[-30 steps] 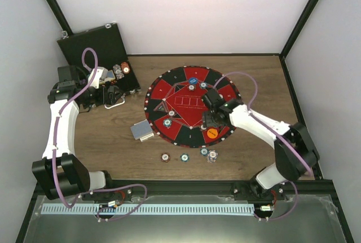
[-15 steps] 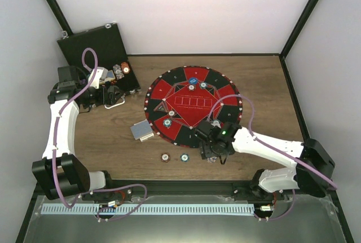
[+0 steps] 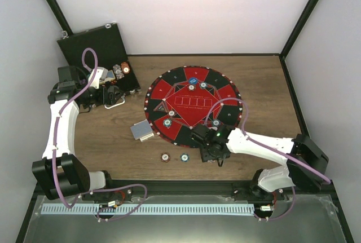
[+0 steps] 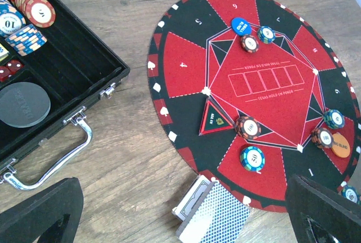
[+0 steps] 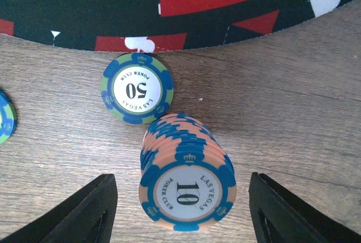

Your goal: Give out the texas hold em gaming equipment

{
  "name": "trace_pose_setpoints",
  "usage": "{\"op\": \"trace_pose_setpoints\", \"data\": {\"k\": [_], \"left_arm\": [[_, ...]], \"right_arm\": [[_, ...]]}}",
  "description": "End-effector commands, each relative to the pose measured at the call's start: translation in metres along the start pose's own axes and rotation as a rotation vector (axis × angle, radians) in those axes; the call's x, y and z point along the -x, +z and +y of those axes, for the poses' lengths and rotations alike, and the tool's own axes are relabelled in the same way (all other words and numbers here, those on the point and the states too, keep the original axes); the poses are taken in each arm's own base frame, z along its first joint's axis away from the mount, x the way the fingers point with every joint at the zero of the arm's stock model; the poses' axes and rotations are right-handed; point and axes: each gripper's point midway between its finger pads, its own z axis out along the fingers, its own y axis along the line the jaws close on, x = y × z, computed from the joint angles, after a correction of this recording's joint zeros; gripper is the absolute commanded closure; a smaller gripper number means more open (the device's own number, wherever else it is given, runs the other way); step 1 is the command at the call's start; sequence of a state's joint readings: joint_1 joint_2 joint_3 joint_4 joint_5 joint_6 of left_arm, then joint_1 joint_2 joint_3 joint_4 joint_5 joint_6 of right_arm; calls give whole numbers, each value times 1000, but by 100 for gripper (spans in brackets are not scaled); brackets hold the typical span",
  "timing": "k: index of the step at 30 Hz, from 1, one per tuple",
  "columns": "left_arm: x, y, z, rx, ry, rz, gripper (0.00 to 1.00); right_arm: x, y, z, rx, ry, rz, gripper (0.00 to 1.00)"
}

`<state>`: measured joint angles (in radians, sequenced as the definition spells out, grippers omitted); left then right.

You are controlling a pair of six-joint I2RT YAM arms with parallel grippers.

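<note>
A stack of peach-and-blue "10" poker chips (image 5: 186, 189) stands on the wood just off the mat's near edge. My right gripper (image 5: 183, 215) (image 3: 211, 153) straddles it, open, with a gap on each side. A green-blue "50" chip (image 5: 137, 89) lies beside the stack. Two more chips (image 3: 164, 157) (image 3: 184, 157) lie on the table to the left. Chips (image 4: 249, 126) (image 4: 252, 158), a blue disc (image 4: 241, 26) and an orange disc (image 4: 340, 145) sit on the mat. A deck of blue-backed cards (image 4: 211, 215) (image 3: 142, 131) lies at the mat's left edge. My left gripper (image 3: 115, 97) hangs open and holds nothing.
The round red-and-black mat (image 3: 192, 88) fills the table's middle. An open black case (image 4: 67, 74) (image 3: 96, 45) with chip rows (image 4: 25, 14) and a metal handle (image 4: 53, 161) stands at the back left, next to the left gripper.
My right arm swung from the mat's right side down to the table in front of the mat, over the chip stack, and its jaws narrowed somewhat. The left arm has not moved.
</note>
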<state>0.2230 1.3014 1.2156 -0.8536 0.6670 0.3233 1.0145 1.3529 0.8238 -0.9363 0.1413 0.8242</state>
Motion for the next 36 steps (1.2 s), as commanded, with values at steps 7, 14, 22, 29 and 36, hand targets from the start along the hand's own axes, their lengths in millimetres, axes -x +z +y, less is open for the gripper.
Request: {"op": "trace_pose_setpoints", "data": {"k": [7, 14, 22, 29, 36], "left_arm": [[3, -4, -2, 0, 18, -21, 0], [3, -4, -2, 5, 20, -20, 0], [3, -5, -2, 3, 20, -22, 0], [3, -5, -3, -2, 18, -21, 0], [2, -5, -4, -6, 21, -21, 0]], "right_arm": [[1, 2, 3, 3, -11, -9, 42], [-3, 8, -1, -17, -22, 4, 46], [1, 3, -1, -20, -23, -12, 56], [8, -8, 1, -15, -25, -33, 61], [17, -24, 5, -6, -29, -57, 65]]}}
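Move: The tall stack of 10 chips stands right under the right hand, its top already between the open fingers and its middle about 2 cm below the hand point. A loose 50 chip lies beside its foot, some 3 cm ahead and 3 cm left of the hand; another 50 chip is about 11 cm left and 1 cm ahead. The orange big blind button is roughly 11 cm ahead and 1 cm right. From the left hand, the stack is around 41 cm right, 20 cm back and 20 cm lower. Down by not quite 1 cm, slowly and almost straight, the right hand settles around the upper part of the 10 stack while its fingers close from about two-thirds open until they pinch the chips from both sides. Then it starts back up, about 1 cm, keeping the grip and the wrist pointing down. ##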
